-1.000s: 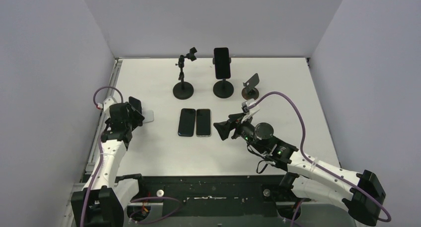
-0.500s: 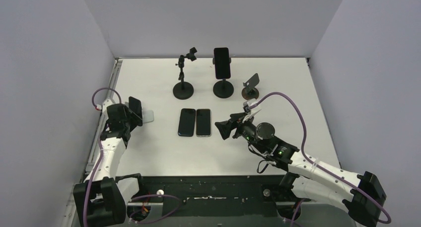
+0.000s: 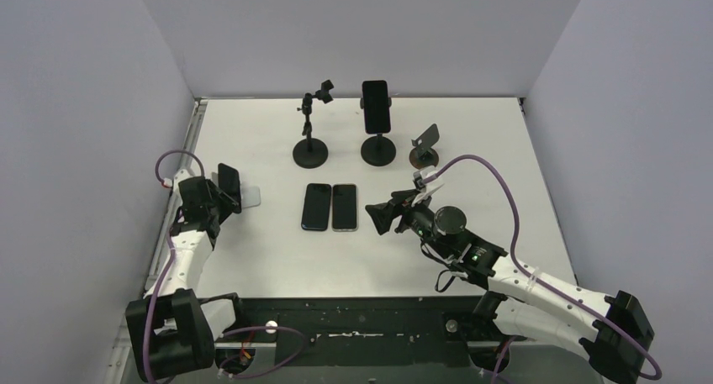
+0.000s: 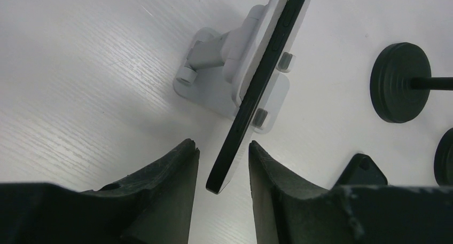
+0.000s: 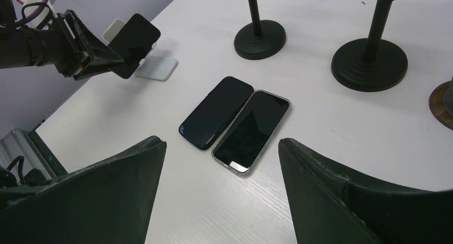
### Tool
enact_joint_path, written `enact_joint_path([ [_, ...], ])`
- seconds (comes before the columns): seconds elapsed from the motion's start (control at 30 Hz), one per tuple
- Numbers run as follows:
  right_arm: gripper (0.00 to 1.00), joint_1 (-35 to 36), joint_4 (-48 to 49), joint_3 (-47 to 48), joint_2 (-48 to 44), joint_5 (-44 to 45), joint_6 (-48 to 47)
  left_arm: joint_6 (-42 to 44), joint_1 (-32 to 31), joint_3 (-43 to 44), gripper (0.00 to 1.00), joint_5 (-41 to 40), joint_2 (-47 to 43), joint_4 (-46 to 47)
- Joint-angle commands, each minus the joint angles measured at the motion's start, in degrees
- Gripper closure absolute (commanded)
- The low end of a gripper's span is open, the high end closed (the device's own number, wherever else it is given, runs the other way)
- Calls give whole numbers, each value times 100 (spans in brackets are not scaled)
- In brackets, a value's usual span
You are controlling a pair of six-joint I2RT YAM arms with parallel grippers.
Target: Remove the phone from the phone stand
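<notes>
A black phone (image 4: 251, 116) leans edge-on in a white phone stand (image 4: 213, 68) at the table's left side; from above, the phone (image 3: 229, 187) stands upright on the stand (image 3: 250, 197). My left gripper (image 4: 221, 144) straddles the phone's near end, with a narrow gap between each finger and the phone, so it is open and not touching. My right gripper (image 5: 220, 141) hovers wide open and empty over the table's middle (image 3: 378, 218).
Two phones (image 3: 317, 206) (image 3: 345, 206) lie flat side by side mid-table. At the back stand an empty black stand (image 3: 310, 153), a black stand (image 3: 377, 149) holding another phone (image 3: 376, 105), and a small brown stand (image 3: 425, 155). Grey walls enclose the table.
My left gripper's fingers have narrowed around the phone's near end and the arm has shifted slightly left. The right arm has barely moved.
</notes>
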Motion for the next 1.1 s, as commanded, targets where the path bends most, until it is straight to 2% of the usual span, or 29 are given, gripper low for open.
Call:
enact_joint_path([
  [0.0, 20, -53, 251, -11, -53, 86, -25, -24, 54, -13, 64, 182, 21, 416],
  [0.5, 20, -77, 207, -23, -62, 83, 0, -19, 10, -51, 100, 292, -172, 354],
  [1.07, 20, -83, 79, 45, -114, 57, 13, 177, -494, 48, 100, 115, -777, 339],
])
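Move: Just ahead of the left hand is the phone on the phone stand: its near end already sits between the open fingers, its middle about 6 cm ahead and level. The stand's middle is some 6 cm ahead and 4 cm lower. Flat on the table about 8 cm lower, the black phone lies 21 cm to the right and 1 cm ahead, the clear-cased phone 8 cm beyond it to the right. From the right hand, the phone on the stand is roughly 39 cm left, 13 cm ahead and 13 cm lower. Closing its fingers on the near end of the phone, the left hand pinches it while easing about 1.5 cm forward, right and up. Keeping that grip, it then draws back a centimetre, still going right and up, to peel the phone off the stand's pad; in all about 3 cm right and 2.5 cm up, the fingers tipping down some 5 degrees and turning slightly clockwise. ##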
